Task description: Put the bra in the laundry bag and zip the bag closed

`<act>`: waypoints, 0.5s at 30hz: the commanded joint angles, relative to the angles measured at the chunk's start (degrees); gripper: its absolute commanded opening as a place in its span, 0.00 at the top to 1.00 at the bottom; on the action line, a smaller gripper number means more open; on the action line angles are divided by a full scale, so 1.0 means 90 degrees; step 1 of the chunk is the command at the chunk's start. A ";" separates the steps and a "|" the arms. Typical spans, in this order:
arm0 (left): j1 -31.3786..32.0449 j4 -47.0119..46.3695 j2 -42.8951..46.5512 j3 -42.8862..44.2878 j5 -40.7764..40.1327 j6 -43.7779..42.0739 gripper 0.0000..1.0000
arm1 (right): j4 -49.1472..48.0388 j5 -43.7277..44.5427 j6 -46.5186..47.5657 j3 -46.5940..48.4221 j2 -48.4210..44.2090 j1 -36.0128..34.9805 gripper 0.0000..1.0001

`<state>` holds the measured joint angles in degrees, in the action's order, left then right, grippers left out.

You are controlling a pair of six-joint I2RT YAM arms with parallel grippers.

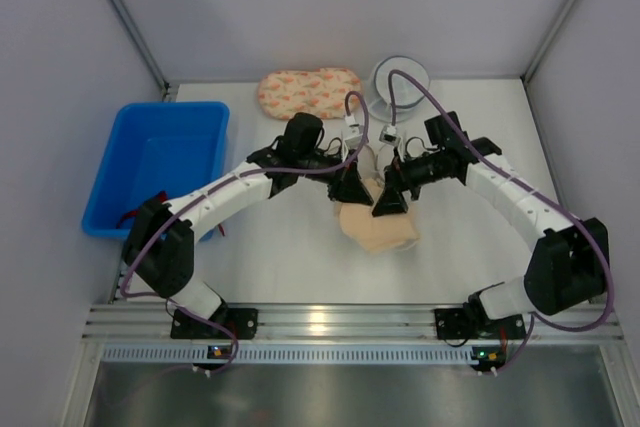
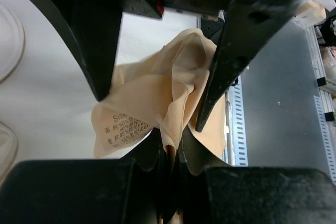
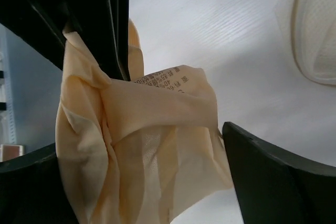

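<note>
The beige bra (image 1: 378, 229) is held up bunched above the white table between both arms. My left gripper (image 1: 350, 187) is shut on a raised fold of it; the left wrist view shows the jaws (image 2: 170, 148) pinched on the fabric (image 2: 152, 93), with a printed size label showing. My right gripper (image 1: 390, 197) is open, its fingers (image 2: 226, 61) straddling the same bunch. In the right wrist view the bra (image 3: 152, 129) hangs between its spread fingers (image 3: 273, 177). The mesh laundry bag shows only in part: a dome edge (image 3: 317, 40) and rims (image 2: 6, 40).
A blue bin (image 1: 160, 147) stands at the left with a red cloth (image 1: 130, 215) in it. A peach floral pouch (image 1: 308, 92) and a white round ribbed container (image 1: 400, 77) stand at the back. The table's metal front rail (image 1: 320, 322) runs along the near edge.
</note>
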<state>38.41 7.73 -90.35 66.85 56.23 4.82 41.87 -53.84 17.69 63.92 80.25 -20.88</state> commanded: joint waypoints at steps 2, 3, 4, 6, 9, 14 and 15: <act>-0.0030 -0.0273 0.0126 0.0434 0.0071 -0.0340 1.00 | 0.0240 -0.0882 0.0075 0.0154 0.0126 -0.0082 0.20; -0.0030 -0.0273 0.0126 0.0443 0.0052 -0.0360 1.00 | 0.0241 -0.0882 0.0085 0.0144 0.0127 -0.0092 0.29; -0.0030 -0.0244 0.0126 0.0443 -0.0007 -0.0447 1.00 | 0.0260 -0.0883 0.0075 0.0144 0.0117 -0.0082 0.47; -0.0030 -0.0107 0.0155 0.0434 -0.0085 -0.0651 1.00 | 0.0260 -0.0863 0.0075 0.0192 0.0107 -0.0082 0.63; -0.0040 0.0069 0.0282 0.0327 -0.0339 -0.0838 1.00 | 0.0348 -0.0726 0.0036 0.0299 0.0087 -0.0043 0.88; -0.0069 0.0128 0.0545 0.0150 -0.1078 -0.0751 0.74 | 0.0028 -0.0512 -0.0342 0.0290 0.0020 0.0074 1.00; -0.0079 0.0147 0.0595 0.0170 -0.1342 -0.0673 0.60 | -0.0109 -0.0453 -0.0470 0.0242 -0.0010 0.0132 1.00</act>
<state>38.39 8.91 -89.38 68.45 50.06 -0.86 43.68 -58.15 16.21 64.20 81.65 -20.86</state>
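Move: The bra is bunched in the left hand's closed fingers, and its bulk hangs about 6 cm back, 4 cm right and 7 cm below that hand. From the open right hand, the bra's middle is some 5 cm back, 1 cm left and 5 cm below. The laundry bag's open body lies roughly 13 cm ahead of the right hand and 8 cm to its left; the bag's lid is equally far ahead but 5 cm to its right, both about 16 cm below. The right hand draws back about 1.5 cm with its fingers closing from wide open to almost shut, and pinches the gathered bra fabric that stands out beyond the left fingertips. The left hand keeps the bra between its fingers while easing about 2 cm forward and rolling some 10 degrees, and only at the very end do its fingers begin to part. ##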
